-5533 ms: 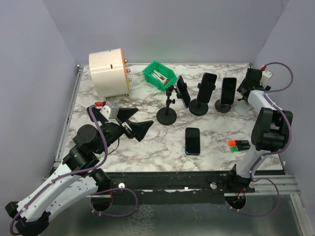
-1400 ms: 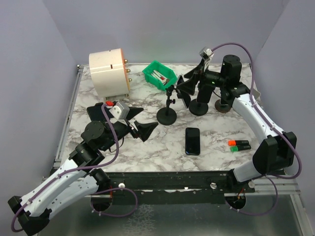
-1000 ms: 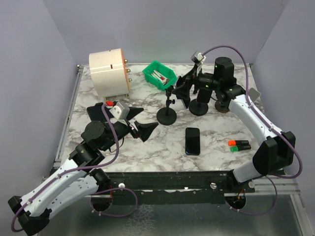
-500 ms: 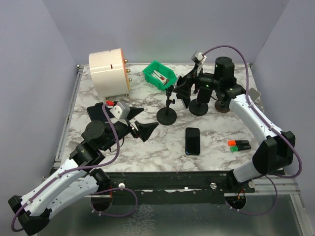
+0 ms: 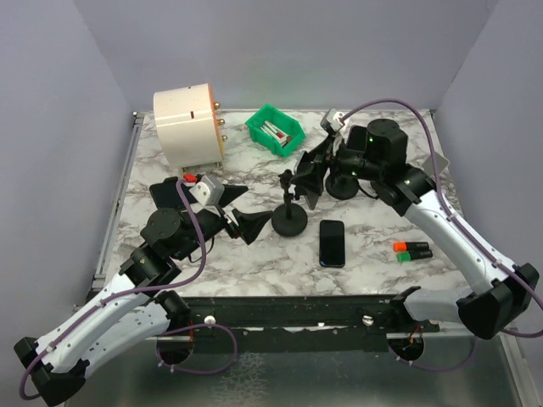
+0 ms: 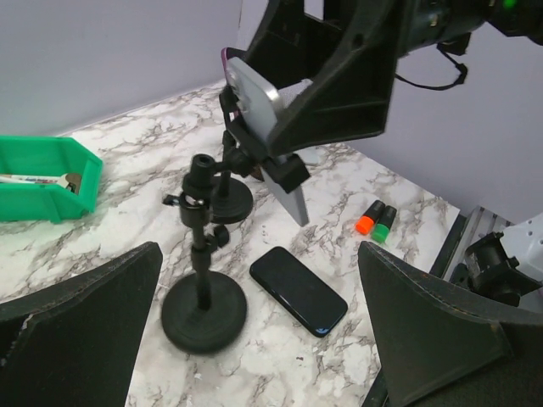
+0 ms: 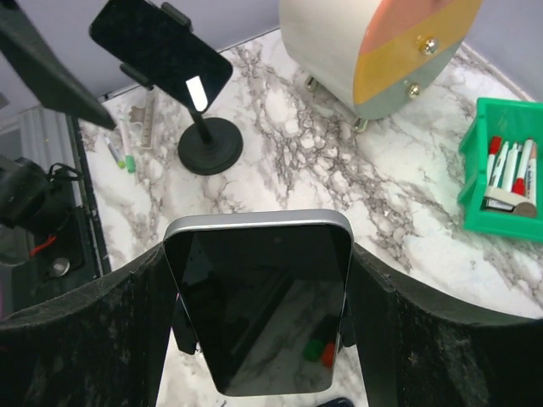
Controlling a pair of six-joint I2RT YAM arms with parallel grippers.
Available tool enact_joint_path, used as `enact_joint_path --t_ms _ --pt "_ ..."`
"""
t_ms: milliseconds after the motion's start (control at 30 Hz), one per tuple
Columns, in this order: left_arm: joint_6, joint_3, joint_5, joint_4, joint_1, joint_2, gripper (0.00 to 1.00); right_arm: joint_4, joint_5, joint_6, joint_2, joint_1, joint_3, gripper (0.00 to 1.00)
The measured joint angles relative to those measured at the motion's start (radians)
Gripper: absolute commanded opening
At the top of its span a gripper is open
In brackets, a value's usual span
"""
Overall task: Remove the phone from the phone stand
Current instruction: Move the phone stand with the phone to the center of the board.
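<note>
My right gripper (image 5: 310, 172) is shut on the phone (image 7: 259, 297), its fingers (image 7: 85, 339) pressing both long edges of the dark screen. Seen from the left wrist, the phone (image 6: 254, 97) hangs tilted in those jaws with a black clamp piece still behind it. The phone stand (image 5: 290, 222) has a round base and a thin pole. Its top knob (image 6: 202, 165) looks bare, just left of the phone, though I cannot tell whether clamp and pole still touch. Near the table's left front, my left gripper (image 5: 239, 212) stands open around nothing.
A second phone (image 5: 332, 242) lies flat near the stand's base. Orange and green highlighters (image 5: 411, 248) lie at the right front. Another phone on a stand (image 7: 161, 51) stands behind the right arm. A green bin (image 5: 275, 130) and a cream drum (image 5: 188, 127) sit at the back.
The right gripper has closed on the phone's edges and pulled it toward the near left. The stand's base has slid nearer with it. The left arm has not moved.
</note>
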Motion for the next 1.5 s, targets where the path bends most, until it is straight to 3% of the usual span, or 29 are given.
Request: enact_joint_path --t_ms 533,1267,1500 --pt "0.013 0.000 -0.008 0.000 0.000 0.015 0.99 -0.072 0.021 0.051 -0.214 0.031 -0.145 0.47" --pt "0.038 -0.011 -0.045 0.005 0.000 0.006 0.99 0.154 -0.087 0.271 -0.213 0.037 -0.220 0.45" --pt "0.037 -0.079 0.056 0.088 0.000 0.045 0.99 0.163 -0.083 0.267 -0.217 0.037 -0.279 0.45"
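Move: The phone stand with its phone is already in the right hand. The front-centre spot it is taken to lies about 8 cm back from that hand, 4 cm to its left and some 17 cm below. Both neighbours are at board level: the flat phone about 9 cm back and 9 cm right, the second phone stand's base some 8 cm ahead and 11 cm right. From the left hand, the spot is about 8 cm right, level with it fore and aft. The phone stand, its phone still pinched in the right hand, is drawn back about 7 cm towards the near edge, left of the flat phone; the path bows slightly right and returns. The right wrist rolls some 15 degrees as the hand rises a little, then sinks about 3 cm to bring the base down to the board. Late on, the open left hand dips about 3 cm and edges right towards the stand. ##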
